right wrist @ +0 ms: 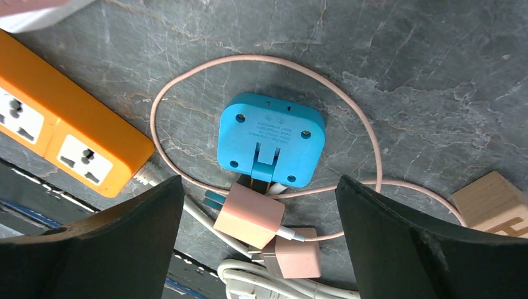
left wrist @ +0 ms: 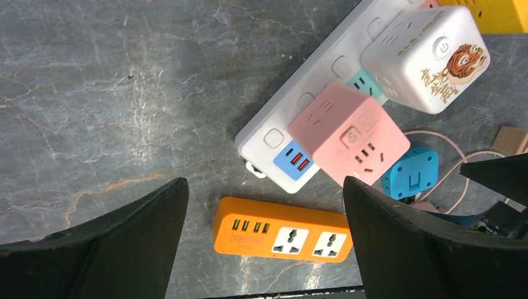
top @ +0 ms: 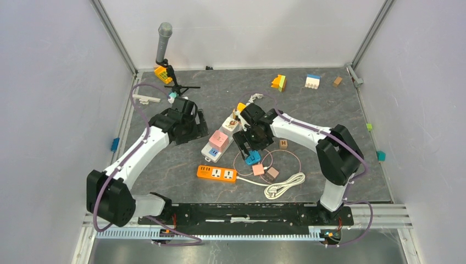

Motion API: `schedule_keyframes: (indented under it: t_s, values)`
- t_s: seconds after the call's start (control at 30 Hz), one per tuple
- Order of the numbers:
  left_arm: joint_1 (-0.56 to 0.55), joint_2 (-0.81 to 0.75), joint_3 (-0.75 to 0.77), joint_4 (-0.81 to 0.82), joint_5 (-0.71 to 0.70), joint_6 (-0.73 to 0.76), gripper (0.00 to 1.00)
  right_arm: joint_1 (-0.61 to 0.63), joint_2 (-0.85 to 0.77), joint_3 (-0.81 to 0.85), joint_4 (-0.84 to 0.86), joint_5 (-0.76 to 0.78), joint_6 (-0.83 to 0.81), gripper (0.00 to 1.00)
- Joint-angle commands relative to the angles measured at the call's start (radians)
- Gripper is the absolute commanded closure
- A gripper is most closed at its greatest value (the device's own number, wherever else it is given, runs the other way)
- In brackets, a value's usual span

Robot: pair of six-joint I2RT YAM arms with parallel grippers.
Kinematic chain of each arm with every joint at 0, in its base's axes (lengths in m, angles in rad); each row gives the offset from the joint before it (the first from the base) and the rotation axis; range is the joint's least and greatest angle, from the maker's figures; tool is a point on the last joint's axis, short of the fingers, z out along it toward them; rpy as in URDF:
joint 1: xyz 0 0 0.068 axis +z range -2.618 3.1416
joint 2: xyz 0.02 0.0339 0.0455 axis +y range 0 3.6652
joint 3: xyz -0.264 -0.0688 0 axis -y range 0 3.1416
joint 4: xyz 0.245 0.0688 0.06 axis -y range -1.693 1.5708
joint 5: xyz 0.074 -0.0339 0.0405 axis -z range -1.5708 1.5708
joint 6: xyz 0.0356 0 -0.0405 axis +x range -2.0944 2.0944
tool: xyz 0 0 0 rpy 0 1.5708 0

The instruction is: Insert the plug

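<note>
A blue plug (right wrist: 271, 137) lies flat on the grey table with its prongs folded toward two pink charger plugs (right wrist: 249, 215); it also shows in the top view (top: 253, 158). My right gripper (right wrist: 258, 184) hovers open above them, holding nothing. A thin pink cable (right wrist: 373, 143) loops round the blue plug. My left gripper (left wrist: 264, 187) is open and empty above the bare table to the left of the white power strip (left wrist: 292, 106), which carries a pink cube adapter (left wrist: 348, 134) and a white cube adapter (left wrist: 426, 59). An orange power strip (left wrist: 280, 229) lies nearer the bases.
A coiled white cable (top: 284, 186) lies near the front right. A wooden letter block (top: 283, 144) sits by the right arm. Toy blocks (top: 279, 82) (top: 312, 81) stand at the back. A grey cylinder on a stand (top: 164, 41) rises at the back left.
</note>
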Motion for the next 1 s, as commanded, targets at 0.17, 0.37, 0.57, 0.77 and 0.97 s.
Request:
schedule_keyframes:
  t_s: [0.17, 0.37, 0.57, 0.77, 0.97]
  values:
    - [0.007, -0.11, -0.075, 0.002, -0.02, -0.036, 0.0, 0.034, 0.048, -0.035, 0.048, 0.068, 0.026, 0.12]
    - [0.007, -0.152, -0.102, 0.002, -0.024, -0.044, 0.0, 0.07, 0.099, -0.031, 0.072, 0.123, 0.014, 0.14]
    - [0.006, -0.186, -0.115, 0.001, -0.028, -0.044, 0.0, 0.096, 0.132, -0.011, 0.082, 0.152, 0.018, 0.14]
    - [0.006, -0.202, -0.113, 0.002, -0.039, -0.049, 0.0, 0.121, 0.147, -0.015, 0.066, 0.233, -0.005, 0.23]
    - [0.007, -0.219, -0.084, 0.004, -0.051, -0.04, 0.0, 0.121, 0.122, -0.01, 0.073, 0.248, -0.026, 0.44]
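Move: The blue adapter lies almost straight under the right gripper, about 5 cm below and 1 cm back. The small pink plug sits roughly 4 cm nearer the base than the adapter and 2 cm to its right; the orange power strip is some 13 cm left of the right gripper and 6 cm back, the brown block about 10 cm right and 4 cm ahead. From the left gripper the blue adapter is around 20 cm right, 6 cm back and 12 cm below. Sink the right gripper about 5 cm onto the blue adapter, easing back barely 1 cm and tilting the fingers some 10 degrees until they point nearly straight down. Narrow them a little on the way, then, once down, close them on the adapter's left and right ends to pinch it. Draw the open, empty left gripper back about 3 cm, slightly left. ##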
